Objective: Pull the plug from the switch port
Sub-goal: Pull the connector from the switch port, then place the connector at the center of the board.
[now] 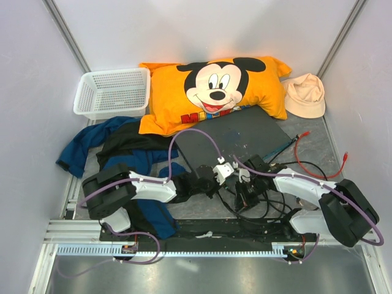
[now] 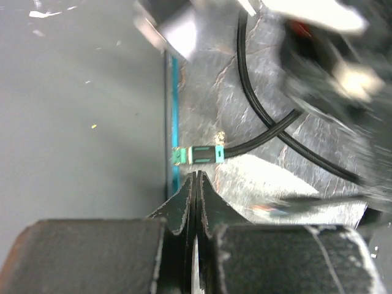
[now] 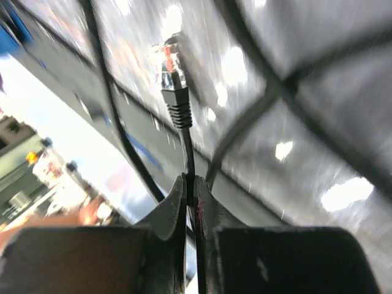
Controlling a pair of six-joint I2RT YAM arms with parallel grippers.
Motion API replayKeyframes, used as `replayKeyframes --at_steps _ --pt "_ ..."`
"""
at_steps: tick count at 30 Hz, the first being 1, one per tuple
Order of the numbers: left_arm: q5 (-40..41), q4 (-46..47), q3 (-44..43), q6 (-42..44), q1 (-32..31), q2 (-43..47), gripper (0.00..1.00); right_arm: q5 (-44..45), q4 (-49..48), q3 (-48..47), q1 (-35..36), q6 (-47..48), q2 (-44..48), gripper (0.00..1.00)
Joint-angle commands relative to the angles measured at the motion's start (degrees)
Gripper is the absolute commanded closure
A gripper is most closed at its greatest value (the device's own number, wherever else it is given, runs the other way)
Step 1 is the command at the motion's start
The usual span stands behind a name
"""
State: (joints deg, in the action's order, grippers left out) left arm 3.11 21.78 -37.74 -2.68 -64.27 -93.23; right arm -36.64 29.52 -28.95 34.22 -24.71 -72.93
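Observation:
The switch is a flat dark grey box lying in front of the pillow. In the left wrist view a green plug on a black cable sits against the switch's edge. My left gripper is shut and empty just below that plug. My right gripper is shut on a thin black cable. That cable's black plug, with a clear tip, stands free above the fingertips, in no port. Seen from above, both grippers meet at the switch's near edge.
An orange Mickey Mouse pillow overlaps the switch's far edge. A white basket sits back left, a beige hat back right. Blue and black clothes lie on the left. A red cable and black cables trail on the right.

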Motion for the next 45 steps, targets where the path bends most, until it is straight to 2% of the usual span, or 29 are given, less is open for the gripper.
replayKeyframes --at_steps 1,3,6,7,10,13,16,20,24,26,28,30,32,35,39,41,45 --pt "7.52 -9.74 2.67 0.83 1.87 -6.43 0.98 -5.37 15.82 -2.68 0.15 3.26 -0.29 1.0" --pt "8.04 -9.92 2.14 0.22 1.87 -6.09 0.98 -5.19 20.13 -4.52 -3.25 6.05 1.63 1.0" --pt "8.05 -10.61 0.66 -1.45 1.78 -3.72 0.98 -6.69 22.07 -12.77 -7.13 10.8 3.75 1.0" --pt "7.18 -13.14 -0.05 -1.71 1.87 -3.02 0.98 -4.51 23.38 -18.63 -7.76 14.3 4.1 1.0" --pt "3.66 -16.15 -1.64 -1.8 1.95 0.93 0.98 -1.51 23.48 -27.79 -10.05 17.66 5.25 1.0" --pt "0.84 -18.34 -3.65 -1.1 1.87 6.38 0.98 4.46 23.22 -32.91 -10.31 21.52 5.69 1.0" --pt "4.08 -22.29 -8.13 -1.37 1.95 8.59 0.98 14.21 23.13 -33.63 -10.4 24.18 5.17 1.0" --pt "3.13 -24.5 -11.04 3.37 2.22 12.45 0.98 25.81 21.64 -39.23 -14.08 26.12 3.93 1.0" --pt "1.55 -25.12 -13.5 5.32 5.72 14.56 0.98 39.58 21.28 -48.64 -21.98 29.43 0.86 1.0" --pt "0.23 -24.42 -13.5 6.1 7.13 15.44 0.98 44.0 21.02 -52.34 -25.23 30.94 -1.5 1.0" --pt "0.31 -23.37 -13.51 6.81 9.5 17.37 0.98 45.43 21.54 -55.23 -32.87 31.56 -3.53 1.0" --pt "-0.65 -21.97 -12.37 7.59 12.48 19.92 0.98 45.61 22.07 -56.47 -40.5 31.56 -6.95 1.0" --pt "-0.83 -19.5 -11.14 8.91 13.73 23.07 0.98 45.96 22.16 -57.01 -43.0 33.14 -9.94 1.0" --pt "-0.65 -18.7 -9.55 9.89 16.1 26.16 0.98 51.47 17.52 -53.33 -43.97 35.87 -13.36 1.0" --pt "-2.67 -19.67 -9.46 8.04 19.61 28.72 0.98 52.55 13.39 -49.73 -44.94 38.06 -18.91 1.0" --pt "-2.76 -19.23 -8.41 7.43 20.67 28.81 0.98 54.73 10.57 -49.71 -45.29 40.52 -23.02 1.0" --pt "-6.89 -19.93 -7.35 6.64 24.36 26.53 0.98 53.0 9.59 -54.44 -48.62 41.14 -31.91 0.98"
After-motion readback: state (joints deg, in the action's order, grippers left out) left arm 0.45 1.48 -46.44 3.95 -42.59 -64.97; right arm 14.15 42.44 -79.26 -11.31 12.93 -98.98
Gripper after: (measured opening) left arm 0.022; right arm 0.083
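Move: The black-cabled plug is already out of the port, held by the right hand just behind its boot. The loose red and black plugs it is taken to lie about 28 cm ahead and 28 cm right of that hand, 4 cm lower. The hat is some 16 cm beyond them, the second red plug about 18 cm ahead and 43 right of the hand, the switch's middle 21 ahead and 4 left. From the left hand that pile is roughly 24 cm ahead, 35 right. The freed plug stays pinched in the right fingers, drawn a little farther back, then lifted high and carried some 30 cm forward and as far right towards the loose plugs, sinking again late while the fingers swing from left-down to forward-right and down. The left hand, shut and empty, rises about 18 cm, going forward and left. ##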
